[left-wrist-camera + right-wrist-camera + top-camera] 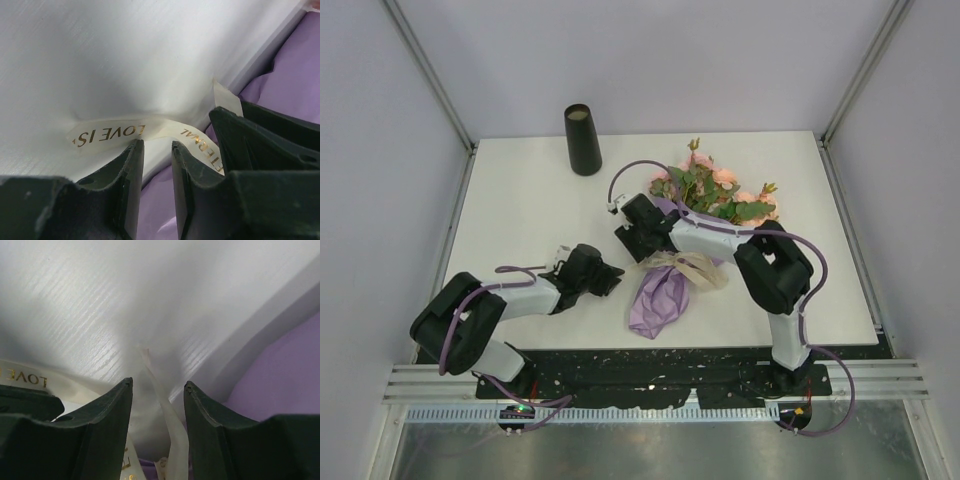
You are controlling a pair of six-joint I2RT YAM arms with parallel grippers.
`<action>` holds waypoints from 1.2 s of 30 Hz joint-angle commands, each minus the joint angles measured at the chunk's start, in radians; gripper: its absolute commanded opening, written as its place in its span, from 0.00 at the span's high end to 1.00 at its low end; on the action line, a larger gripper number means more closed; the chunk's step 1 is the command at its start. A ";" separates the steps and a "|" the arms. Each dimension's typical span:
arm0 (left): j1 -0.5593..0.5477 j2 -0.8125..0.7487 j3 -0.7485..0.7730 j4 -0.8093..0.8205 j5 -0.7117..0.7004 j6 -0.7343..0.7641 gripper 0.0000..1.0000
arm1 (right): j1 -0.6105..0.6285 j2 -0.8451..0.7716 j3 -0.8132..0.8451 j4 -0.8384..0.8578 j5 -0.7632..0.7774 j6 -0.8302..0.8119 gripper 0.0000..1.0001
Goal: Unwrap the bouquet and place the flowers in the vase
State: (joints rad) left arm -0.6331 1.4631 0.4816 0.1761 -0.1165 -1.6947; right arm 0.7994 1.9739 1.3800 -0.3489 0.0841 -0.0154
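Note:
The bouquet lies on its side on the table, its peach-pink flowers (712, 188) pointing to the far right. Its purple paper cone (658, 300) points to the near edge, tied with cream ribbon (686, 268). The black vase (583, 140) stands upright at the far left, apart from both arms. My left gripper (613, 280) (156, 144) is open just left of the cone. A ribbon tail printed "LOVE IS" (107, 134) lies flat across its fingertips. My right gripper (630, 245) (158, 383) is open, with a twisted ribbon strand (172, 425) rising loose between its fingers.
Both grippers sit close together by the ribbon knot; the right gripper's dark body (265, 135) fills the right of the left wrist view. Purple paper (285, 375) lies beside the fingers. White enclosure walls ring the table (520, 210).

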 commanded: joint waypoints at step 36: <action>-0.002 0.051 -0.063 -0.070 0.008 0.044 0.70 | 0.004 -0.521 -0.005 0.333 0.227 0.169 0.95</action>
State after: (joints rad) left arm -0.6331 1.4982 0.4679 0.2543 -0.0921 -1.6943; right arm 0.7998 1.5539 1.3857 -0.1261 0.2405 0.1326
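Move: The ribbon's loose upright end already stands between the right hand's open fingers, about 2 cm below and 1 cm ahead of its hand point. From that hand, the knot is some 6 cm right, 3 cm back and 2 cm down, the printed ribbon tail about 4 cm back, 4 cm left and 3 cm down, and the flowers roughly 15 cm ahead and 17 cm right, near its height. From the left hand, the loose end is about 6 cm ahead and 4 cm right, near its own height. The right hand sinks about 2 cm over the loose ribbon end, shuts its fingers on it, then pulls it up fast by some 26 cm, drifting a little forward, while the wrist tilts up roughly 40 degrees so the fingers swing from steeply down towards level. Meanwhile the left hand stays within about a centimetre, low at the printed tail with its fingers still partly open. ##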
